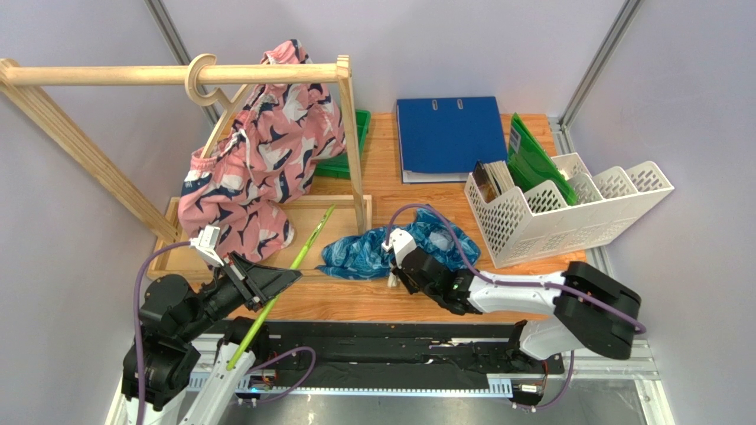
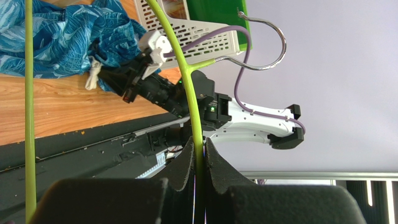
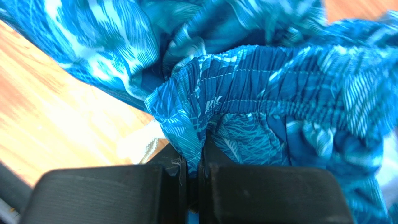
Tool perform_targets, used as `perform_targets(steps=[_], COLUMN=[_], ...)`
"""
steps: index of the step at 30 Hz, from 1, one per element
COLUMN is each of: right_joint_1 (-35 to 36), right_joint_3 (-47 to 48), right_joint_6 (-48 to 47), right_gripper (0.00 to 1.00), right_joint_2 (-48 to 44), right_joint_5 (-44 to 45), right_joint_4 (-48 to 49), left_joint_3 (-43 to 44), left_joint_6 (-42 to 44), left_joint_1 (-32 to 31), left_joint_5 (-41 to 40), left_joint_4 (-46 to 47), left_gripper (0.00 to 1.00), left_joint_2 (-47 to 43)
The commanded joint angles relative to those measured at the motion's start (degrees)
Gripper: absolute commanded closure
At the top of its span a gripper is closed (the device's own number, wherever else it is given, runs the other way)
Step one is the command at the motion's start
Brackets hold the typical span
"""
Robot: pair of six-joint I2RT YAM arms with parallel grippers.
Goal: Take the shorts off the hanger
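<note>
A thin green hanger (image 1: 297,258) is held slanted in the air, well above the table, empty. My left gripper (image 1: 282,282) is shut on its wire (image 2: 187,79), which runs up between the jaws (image 2: 198,142) to a metal hook (image 2: 275,32). The blue-teal shorts (image 1: 373,248) lie crumpled on the table beside the hanger's far end. My right gripper (image 1: 401,266) is shut on a fold of their gathered waistband (image 3: 280,88), pinched at the jaws (image 3: 195,156), with a white drawstring (image 3: 140,144) next to it. The pink shorts (image 1: 266,159) hang from a wooden hanger (image 1: 202,80) on the rack.
The wooden clothes rack (image 1: 106,75) stands at the back left, its post (image 1: 355,150) near the blue shorts and its base frame (image 1: 177,239) on the table. A blue binder (image 1: 448,137), a green folder (image 1: 532,155) and a white file holder (image 1: 568,208) sit at the right.
</note>
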Motion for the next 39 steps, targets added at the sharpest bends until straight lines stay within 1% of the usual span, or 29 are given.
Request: perform_targets(steps=[1,2,3,6,7,9,10,11,13,14,16,19,20,22,23,26,27,28,33,34,36,37,39], right_joint_1=[0.1,0.1,0.0,-0.3,-1.1,-3.6,-4.7,-5.8,-9.5,-10.7,-13.5,-16.0,-16.9,-19.7,-21.7,-24.7,-26.8,-27.6,-31.5,-31.9,-32.9,-33.3,-33.9], right_joint_3=[-1.5,-1.5,-1.6,-1.3,-0.5,0.6,1.9,2.7,4.3,6.7,9.6,16.6,20.5,24.1,27.8,33.1,36.6,38.2,47.3,50.8,54.2,57.4,60.0], right_joint_6=[5.2,5.9,6.7,8.3,8.7,10.9,11.5,12.3,14.4,14.7,15.2,14.5,14.5,14.2,14.2,14.9,15.3,15.7,17.4,17.7,18.0,18.3,18.8], right_gripper=[1.0,1.0,1.0,1.0,1.0,1.0,1.0,1.0,1.0,1.0,1.0,1.0,1.0,1.0,1.0,1.0,1.0,1.0,1.0,1.0,1.0,1.0,1.0], right_joint_2=[-9.5,-11.2,-15.0,-20.5,-23.8,-27.1,-29.8,-30.8,-32.9,-33.1,-32.9,-30.8,-29.3,-27.7,-26.0,-23.2,-20.8,-19.8,-12.5,-9.2,-5.8,-2.7,0.7], right_joint_5=[4.6,5.3,6.0,6.5,6.3,4.9,3.7,0.7,-2.3,-5.3,-7.8,-9.7,-10.1,-11.6,-12.1,-14.9,-15.8,-16.9,-21.3,-22.5,-23.9,-25.3,-26.7], right_joint_4=[-1.8,-2.8,-4.3,-6.7,-8.9,-11.9,-12.6,-13.5,-15.5,-15.9,-17.8,-20.6,-21.6,-22.4,-22.8,-22.7,-22.6,-22.4,-18.0,-17.4,-15.3,-14.3,-10.6], left_joint_3=[0.1,0.0,-0.1,-0.2,-0.2,-0.3,-0.3,-0.4,-0.5,-0.6,-0.8,-1.0,-1.0,-1.1,-1.1,-1.2,-1.2,-1.3,-1.1,-0.9,-0.6,-0.3,-0.1], left_joint_6=[-0.5,-0.5,-0.6,-0.6,-0.6,-0.7,-0.7,-0.7,-0.7,-0.7,-0.7,-0.8,-0.8,-0.8,-0.8,-0.8,-0.8,-0.8,0.2,0.8,1.7,2.1,2.9], left_joint_1=[0.3,0.3,0.3,0.3,0.3,0.3,0.3,0.3,0.3,0.3,0.3,0.2,0.4,0.3,0.3,0.4,0.3,0.3,0.3,0.3,0.3,0.3,0.3], left_joint_5=[0.8,0.8,0.9,1.0,1.0,1.0,1.0,0.9,1.1,1.1,1.1,1.0,1.0,0.8,0.8,0.6,0.5,0.5,0.3,0.2,-0.1,-0.3,-1.0], left_joint_4=[3.6,3.7,3.8,4.1,4.1,4.3,4.3,4.3,4.3,4.3,4.3,4.3,4.3,4.0,3.9,3.6,3.6,3.5,3.5,3.3,2.9,2.3,1.7], left_gripper=[1.0,1.0,1.0,1.0,1.0,1.0,1.0,1.0,1.0,1.0,1.0,1.0,1.0,1.0,1.0,1.0,1.0,1.0,1.0,1.0,1.0,1.0,1.0], left_joint_2=[-0.5,-0.5,-0.6,-0.4,-0.5,-0.4,-0.6,-0.6,-0.5,-0.5,-0.6,-0.7,-0.8,-1.2,-1.2,-1.4,-1.4,-1.5,-1.4,-1.4,-1.4,-1.4,-1.5])
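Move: The right fingers already pinch the blue shorts' waistband just above the table. The blue binder, on the side they are taken to, lies some 40 cm ahead and 16 cm right, slightly below. The rack's right upright stands about 9 cm ahead and 9 cm left, its middle 22 cm up; the white basket's middle is about 17 cm ahead, 36 cm right. From the left hand the binder lies roughly 52 cm ahead, 37 cm right and 32 cm below. Keep the right gripper shut on the waistband and lift the blue shorts off the table, about 35 cm up, first rising with a small shift to the right away from the rack, then reaching some 16 cm forward while still climbing. Swing the steeply down-pointing fingers up until nearly level, rolling the hand's left side up. ##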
